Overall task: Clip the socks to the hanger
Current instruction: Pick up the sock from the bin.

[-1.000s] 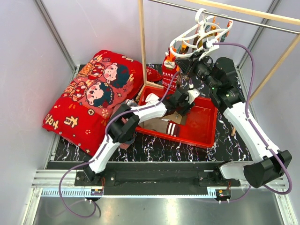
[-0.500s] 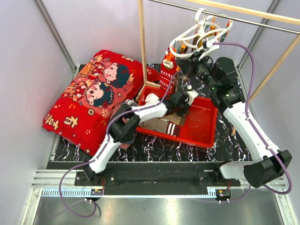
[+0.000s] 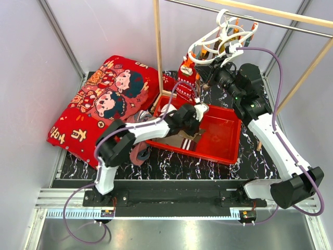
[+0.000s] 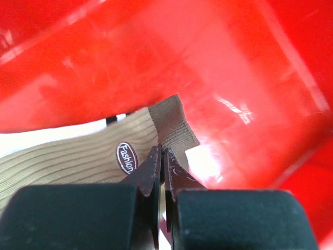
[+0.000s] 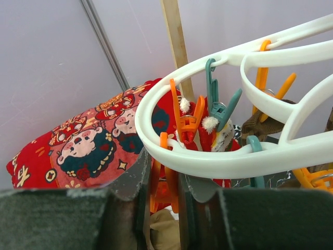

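In the left wrist view my left gripper (image 4: 162, 153) is shut on the edge of a taupe ribbed sock (image 4: 78, 161) with a "Fashion" label, lying in the red tray (image 4: 208, 67). From above, that gripper (image 3: 195, 116) sits low over the socks (image 3: 177, 138) in the tray (image 3: 225, 148); one shows a striped cuff. The white ring hanger (image 3: 218, 44) hangs from the rail at the back. My right gripper (image 5: 163, 170) is shut on an orange clip peg (image 5: 157, 183) under the hanger's ring (image 5: 218, 161). It reaches up to the hanger (image 3: 207, 73).
A red cartoon-print cushion (image 3: 104, 104) fills the left side. A thin wooden pole (image 3: 156, 47) rises behind the tray, with more poles and a metal rail overhead. A mauve-pink cloth bundle (image 3: 140, 154) lies by the left arm's elbow. Grey walls close in all round.
The left gripper has closed on the taupe sock. The left arm's elbow has swung left and the gripper has drawn slightly back. The right arm has not moved.
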Tool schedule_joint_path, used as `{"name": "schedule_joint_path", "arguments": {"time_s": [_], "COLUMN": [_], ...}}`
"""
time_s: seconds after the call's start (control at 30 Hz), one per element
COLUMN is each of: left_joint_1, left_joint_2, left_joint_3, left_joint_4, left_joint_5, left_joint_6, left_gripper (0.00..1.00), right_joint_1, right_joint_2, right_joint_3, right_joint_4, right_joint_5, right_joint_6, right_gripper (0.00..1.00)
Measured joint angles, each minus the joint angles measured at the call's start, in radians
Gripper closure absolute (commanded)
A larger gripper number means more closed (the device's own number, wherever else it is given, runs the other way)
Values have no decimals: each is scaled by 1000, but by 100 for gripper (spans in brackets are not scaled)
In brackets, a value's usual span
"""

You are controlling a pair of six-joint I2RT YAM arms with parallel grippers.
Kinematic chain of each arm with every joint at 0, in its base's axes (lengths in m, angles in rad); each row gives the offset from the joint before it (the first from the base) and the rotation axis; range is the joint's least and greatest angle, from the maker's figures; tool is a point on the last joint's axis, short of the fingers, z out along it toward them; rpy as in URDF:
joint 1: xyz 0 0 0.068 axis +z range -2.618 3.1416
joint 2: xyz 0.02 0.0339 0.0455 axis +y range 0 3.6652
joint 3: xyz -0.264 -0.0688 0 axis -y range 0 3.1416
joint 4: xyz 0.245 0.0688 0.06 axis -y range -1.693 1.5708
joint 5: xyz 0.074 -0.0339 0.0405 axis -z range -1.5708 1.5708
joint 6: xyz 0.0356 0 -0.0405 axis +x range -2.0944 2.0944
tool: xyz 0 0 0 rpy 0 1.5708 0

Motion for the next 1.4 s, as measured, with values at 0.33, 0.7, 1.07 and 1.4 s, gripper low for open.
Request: {"name": "schedule_joint_path", "arguments": {"time_s": [0.33,0.7,1.07,1.4], "left_joint_1": [30,129,149,149], "left_joint_2": [-314,-402,-448,-471], "left_joint_3": [-205,-261,-249,-211], "left_joint_4": [324,439,503,547], "left_joint_5": [-6,-36,-91,-98], "left_joint_6": [-74,-190,-278,-304], "left_gripper": [100,100,100,100], "right_joint_1": [0,0,2,3], "right_joint_2": [0,-3,-10,-10], "right_joint_3": [0,5,8,16], "right_joint_4": [0,-5,-21,-32], "right_joint_5": [2,25,69,108], "right_joint_6": [3,35,108,170], "right_gripper": [89,90,90,91]}}
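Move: The orange clip in the right fingers, meant for the brown sock whose cuff the left fingers already hold, is about 8 cm ahead of the left hand, 4 cm to its left and 34 cm up. The hanger's middle lies some 14 cm ahead, 5 cm right and 38 cm up; the red sock hangs about 10 cm ahead, 7 cm left and 22 cm up. The right hand has that clip right at its fingertips. The left hand, still pinching the cuff, rises some 27 cm towards the held clip, its fingers levelling out. ##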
